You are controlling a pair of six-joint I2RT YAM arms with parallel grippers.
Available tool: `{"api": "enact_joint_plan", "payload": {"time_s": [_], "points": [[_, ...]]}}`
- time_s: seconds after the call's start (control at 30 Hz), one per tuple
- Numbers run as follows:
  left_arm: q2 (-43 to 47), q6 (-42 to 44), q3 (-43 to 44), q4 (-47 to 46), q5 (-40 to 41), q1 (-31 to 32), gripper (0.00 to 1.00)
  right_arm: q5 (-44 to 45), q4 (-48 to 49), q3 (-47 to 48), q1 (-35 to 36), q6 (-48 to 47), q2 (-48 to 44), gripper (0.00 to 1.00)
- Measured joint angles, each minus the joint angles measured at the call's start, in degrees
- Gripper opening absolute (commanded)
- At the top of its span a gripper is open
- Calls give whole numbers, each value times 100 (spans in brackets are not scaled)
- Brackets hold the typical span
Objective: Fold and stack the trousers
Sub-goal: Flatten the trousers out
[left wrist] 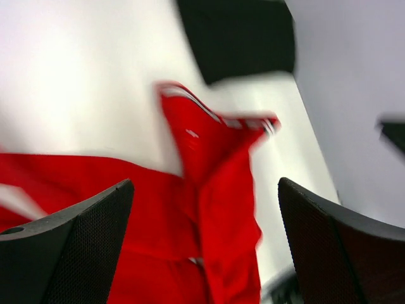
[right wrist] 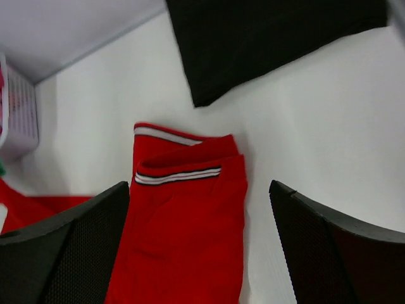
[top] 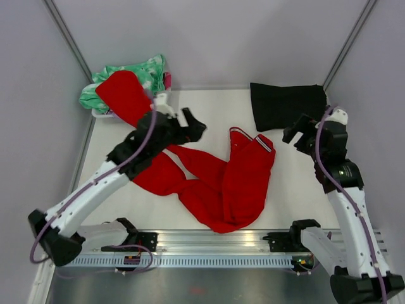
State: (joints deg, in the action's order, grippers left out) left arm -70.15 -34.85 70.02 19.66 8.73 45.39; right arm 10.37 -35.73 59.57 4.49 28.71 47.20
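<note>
The bright red trousers sprawl across the white table. The striped waistband lies toward the middle right, and one leg runs back left up onto the basket. My left gripper hovers open above the legs, nothing between its fingers. In the blurred left wrist view the trousers lie below the open gripper. My right gripper stands open to the right of the waistband. In the right wrist view the folded waistband end shows between the fingers of the gripper, untouched.
A folded black cloth lies at the back right, also seen as the black cloth. A white basket at the back left holds a green-and-white garment. Grey walls close in three sides, and a metal rail runs along the near edge.
</note>
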Motion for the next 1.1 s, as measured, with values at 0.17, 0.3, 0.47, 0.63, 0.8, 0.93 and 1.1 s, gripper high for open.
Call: {"api": "enact_joint_plan", "payload": {"time_s": [0.17, 0.3, 0.47, 0.63, 0.8, 0.93, 1.1], "points": [[1128, -498, -1132, -13, -52, -1491, 100, -1075, 560, -232, 494, -321, 1268, 97], [507, -866, -2094, -87, -402, -1895, 100, -1080, 824, -302, 1508, -393, 2210, 98], [-315, -1027, -2542, 20, -608, -1902, 100, -570, 955, -249, 1799, -354, 2841, 98], [-638, -1027, -2229, -315, -557, -1904, 98, 17, 962, 59, 1779, -302, 3473, 97], [-1565, -1040, -1652, -507, -271, -1902, 78, 225, 1145, 59, 1790, -225, 3781, 27], [-2192, -1097, -1523, -529, -9, -1906, 31, 546, 1029, 105, 1788, -151, 3816, 0], [-2398, -1123, -1379, -457, 46, -1937, 2, 1320, 291, 61, 1775, -76, 3158, 0]]}}
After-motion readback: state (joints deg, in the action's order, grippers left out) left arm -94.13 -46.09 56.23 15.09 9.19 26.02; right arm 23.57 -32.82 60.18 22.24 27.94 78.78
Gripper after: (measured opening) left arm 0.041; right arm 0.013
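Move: For the left hand, the red trouser leg running to the basket lies some 7 cm ahead, 11 cm left and 25 cm below; the basket is another 25 cm beyond that spot and 18 cm to its left. The right hand's target, the right end of the striped waistband, is about 8 cm ahead, 11 cm left and 19 cm down, with the black cloth's middle roughly 16 cm farther out and 7 cm to the right of it. Both hands sink left-forward, left 25 cm, right 17, pinching leg and waistband; the right then draws back rightward. ##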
